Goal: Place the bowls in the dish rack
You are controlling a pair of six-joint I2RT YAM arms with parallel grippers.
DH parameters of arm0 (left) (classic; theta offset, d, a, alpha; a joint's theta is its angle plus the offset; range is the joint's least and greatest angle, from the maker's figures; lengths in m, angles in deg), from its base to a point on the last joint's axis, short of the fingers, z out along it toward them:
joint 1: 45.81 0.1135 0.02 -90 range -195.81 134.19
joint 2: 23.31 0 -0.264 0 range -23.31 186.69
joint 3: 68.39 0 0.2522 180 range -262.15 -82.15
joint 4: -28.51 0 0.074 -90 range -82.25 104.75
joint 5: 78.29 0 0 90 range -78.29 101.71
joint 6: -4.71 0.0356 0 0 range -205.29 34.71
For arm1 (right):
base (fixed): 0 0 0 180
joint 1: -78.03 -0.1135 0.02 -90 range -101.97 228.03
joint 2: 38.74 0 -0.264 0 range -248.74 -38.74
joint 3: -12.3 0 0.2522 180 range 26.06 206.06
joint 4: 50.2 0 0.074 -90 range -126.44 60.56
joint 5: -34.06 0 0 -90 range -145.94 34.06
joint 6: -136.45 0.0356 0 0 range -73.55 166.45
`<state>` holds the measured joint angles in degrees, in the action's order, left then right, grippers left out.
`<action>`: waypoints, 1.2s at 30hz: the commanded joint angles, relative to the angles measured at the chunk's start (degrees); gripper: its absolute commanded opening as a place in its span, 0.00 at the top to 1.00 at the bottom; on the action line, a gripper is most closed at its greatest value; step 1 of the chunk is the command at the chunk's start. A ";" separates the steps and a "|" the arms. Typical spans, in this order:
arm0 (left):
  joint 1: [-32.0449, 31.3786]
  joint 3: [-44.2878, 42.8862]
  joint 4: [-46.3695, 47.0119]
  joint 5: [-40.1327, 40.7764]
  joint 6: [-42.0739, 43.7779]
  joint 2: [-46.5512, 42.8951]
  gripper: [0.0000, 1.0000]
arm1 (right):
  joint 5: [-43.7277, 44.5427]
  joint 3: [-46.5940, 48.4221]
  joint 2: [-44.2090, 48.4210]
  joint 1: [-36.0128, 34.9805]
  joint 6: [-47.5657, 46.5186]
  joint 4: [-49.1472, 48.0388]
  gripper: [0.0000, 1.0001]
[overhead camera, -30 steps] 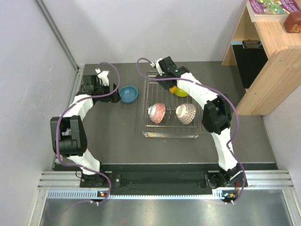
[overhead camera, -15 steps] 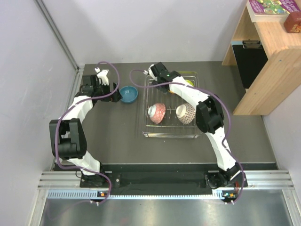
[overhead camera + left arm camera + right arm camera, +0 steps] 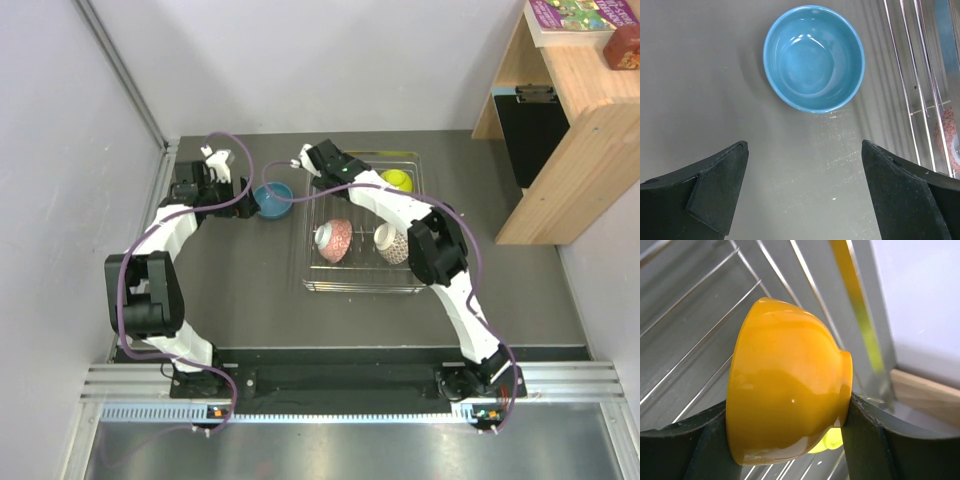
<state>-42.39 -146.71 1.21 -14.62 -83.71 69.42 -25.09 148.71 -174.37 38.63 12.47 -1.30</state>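
Observation:
My right gripper (image 3: 787, 407) is shut on the orange bowl (image 3: 785, 400), holding it on its side by rim and foot above the dish rack (image 3: 700, 330). In the top view that gripper (image 3: 328, 170) hangs over the rack's back left corner and hides the orange bowl. The wire rack (image 3: 360, 288) holds the lime-yellow bowl (image 3: 397, 179) at the back and two patterned bowls, pinkish-red (image 3: 335, 240) and brownish-grey (image 3: 395, 242), in front. The blue bowl (image 3: 813, 57) stands upright on the table left of the rack. My left gripper (image 3: 804, 145) is open just short of it.
A wooden shelf unit (image 3: 570, 120) with a black panel (image 3: 530, 125) stands to the right of the table. A wall rail (image 3: 120, 70) runs along the left edge. Purple cables (image 3: 225, 140) loop over both arms.
My right arm has swung left across the rack's back with the orange bowl, uncovering the lime-yellow bowl. The left arm has hardly moved.

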 commanded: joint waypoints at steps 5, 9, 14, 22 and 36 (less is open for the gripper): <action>0.71 0.57 2.91 -1.80 -0.62 -2.90 0.01 | 3.78 -0.22 -0.86 -3.05 -6.80 -8.94 0.80; 0.89 0.57 2.99 -2.15 -0.53 -3.08 0.01 | 3.34 -0.13 -1.21 -3.40 -7.95 -9.38 0.75; 1.06 0.57 2.99 -2.33 -0.71 -3.26 0.01 | 2.37 -0.13 -0.95 -3.49 -8.56 -9.12 0.61; 1.33 0.66 2.99 -2.85 -0.97 -3.34 0.01 | 0.88 -0.13 -0.86 -3.49 -8.74 -8.59 0.34; 1.76 0.66 3.17 -3.29 -1.23 -3.34 0.01 | 0.44 0.13 -0.42 -3.49 -8.65 -5.70 0.09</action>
<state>-41.18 -146.42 1.47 -16.37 -84.23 68.30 -23.74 147.68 -175.31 35.92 4.08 -8.99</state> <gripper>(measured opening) 0.991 0.866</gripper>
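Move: The orange bowl is already in the right gripper; its spot in the far left part of the dish rack lies about 3 cm to the left and roughly 2 cm below. The green bowl stands some 12 cm to this hand's right and 2 cm farther out, the red patterned bowl about 13 cm back and 2 cm left. The blue bowl is level with the hand, about 18 cm left and 7 cm lower. From the left gripper that spot is about 21 cm right and 8 cm ahead. Carry the orange bowl with the right gripper about 3 cm to the left, away from the green bowl, rising barely 1 cm and sinking back again while the wrist turns a little counter-clockwise. Then hold the hand almost still and open the fingers from their grip to nearly wide, so that the finger at the bowl's foot comes clear. ##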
